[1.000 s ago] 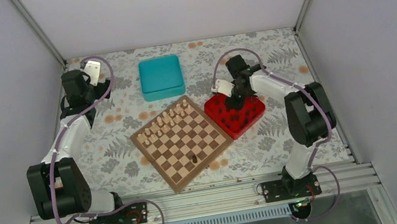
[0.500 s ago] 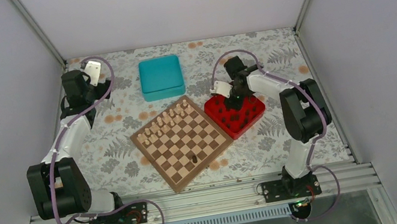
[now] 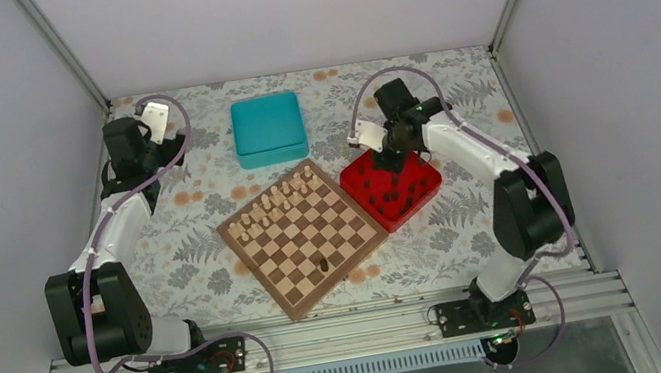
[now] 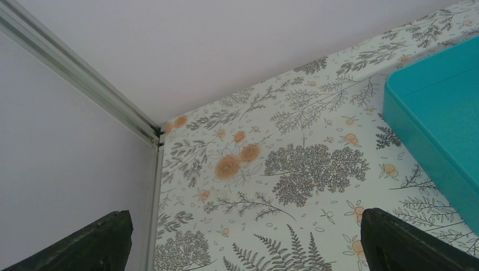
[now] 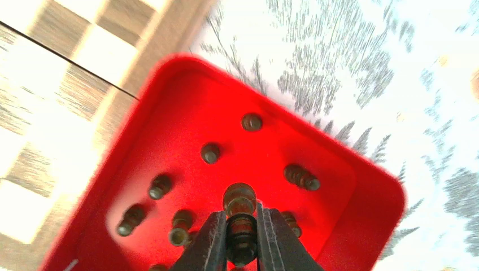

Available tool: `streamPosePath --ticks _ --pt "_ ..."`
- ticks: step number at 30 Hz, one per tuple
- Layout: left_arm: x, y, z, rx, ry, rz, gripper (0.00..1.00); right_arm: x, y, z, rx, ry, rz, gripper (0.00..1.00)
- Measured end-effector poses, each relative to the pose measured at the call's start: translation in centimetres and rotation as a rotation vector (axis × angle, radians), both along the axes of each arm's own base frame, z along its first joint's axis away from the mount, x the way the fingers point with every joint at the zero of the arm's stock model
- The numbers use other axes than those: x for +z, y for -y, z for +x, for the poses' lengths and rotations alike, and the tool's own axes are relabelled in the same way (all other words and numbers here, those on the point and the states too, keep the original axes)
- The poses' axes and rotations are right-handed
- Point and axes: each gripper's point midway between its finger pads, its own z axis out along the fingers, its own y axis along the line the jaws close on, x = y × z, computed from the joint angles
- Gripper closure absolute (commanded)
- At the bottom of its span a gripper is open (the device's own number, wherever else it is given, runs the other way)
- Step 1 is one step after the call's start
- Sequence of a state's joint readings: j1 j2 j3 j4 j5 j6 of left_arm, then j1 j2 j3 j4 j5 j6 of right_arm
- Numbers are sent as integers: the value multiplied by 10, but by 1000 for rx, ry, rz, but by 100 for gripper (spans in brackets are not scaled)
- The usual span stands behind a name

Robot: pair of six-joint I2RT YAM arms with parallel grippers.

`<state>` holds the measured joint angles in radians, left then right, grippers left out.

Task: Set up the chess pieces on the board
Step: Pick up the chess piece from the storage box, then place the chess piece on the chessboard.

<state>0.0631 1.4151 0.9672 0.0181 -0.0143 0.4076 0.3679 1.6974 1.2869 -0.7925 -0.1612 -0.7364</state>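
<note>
The board (image 3: pixel 264 268) lies mid-table with one dark chess piece (image 3: pixel 322 267) standing near its front side. Several more dark chess pieces (image 5: pixel 210 152) are scattered in the red tray (image 3: pixel 421 194), whose floor (image 5: pixel 181 107) fills the right wrist view. Over that tray, my right gripper (image 5: pixel 241 217) is shut on a dark chess piece (image 5: pixel 240 199), gripped between both fingers and hanging above the tray floor. From above, this gripper (image 3: pixel 390 158) sits over the tray's back part. My left gripper (image 4: pixel 245 237) stands open and holds nothing, at the back left corner of the table.
Pale beige pieces (image 3: pixel 278 200) fill the board's far rows. A teal box (image 3: pixel 268 128) stands behind the board, and its edge (image 4: pixel 440 124) is close to my left gripper's right side. The enclosure walls meet just beyond the left gripper. The board's corner (image 5: pixel 68 73) lies left of the tray.
My right gripper has closed on a dark piece in the red tray, and the right arm has moved up. The left arm has not moved.
</note>
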Motion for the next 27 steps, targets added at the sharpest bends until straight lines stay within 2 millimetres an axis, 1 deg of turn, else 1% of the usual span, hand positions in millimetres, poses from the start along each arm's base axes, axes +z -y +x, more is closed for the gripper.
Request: streamPosePath --ticks 3,5,7,8,10,11,14,19,21,27 --pt "0 0 0 0 0 0 0 34 -17 -10 44 69 21 96" --pt "0 0 0 0 0 0 0 52 -37 -26 102 102 35 96" --pt "0 0 0 0 0 0 0 59 -61 -48 172 106 47 96" --pt "0 0 0 0 0 0 0 60 -75 -60 213 102 51 96" --pt "0 0 0 0 0 0 0 55 -93 -81 272 85 52 96" --pt "0 0 0 0 0 0 0 49 -101 -92 301 69 47 96" --pt "0 0 0 0 0 0 0 30 -110 -119 350 12 24 96" --pt "2 0 -1 0 5 0 0 -1 -114 -144 386 -71 -18 96" --pt "3 0 -1 0 7 0 0 -8 -116 -152 399 -95 -25 96" --pt "4 0 -1 0 9 0 0 -14 -131 -183 469 -138 -4 96"
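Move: The right hand already holds a dark chess piece just lifted inside the red storage box, whose middle lies some 3 cm back and 9 cm below. Its goal, the empty near-edge square, is about 20 cm back, 17 cm left and 9 cm down; the dark piece already standing there is 22 cm back, 20 cm left and 7 cm below. From the idle left hand, that square is roughly 29 cm back, 40 cm right and 20 cm down. Keeping its pinch on the dark chess piece, the right hand rises about 6 cm out of the red box while already swinging back and to its left, some 22 cm in all, over the box's side towards the near edge of the board. Past the top of that arc it sinks to slightly below its starting height and eases off its pace, turning some 25 degrees counter-clockwise on the way, and ends still travelling back and left above the board beside the dark piece standing there. ##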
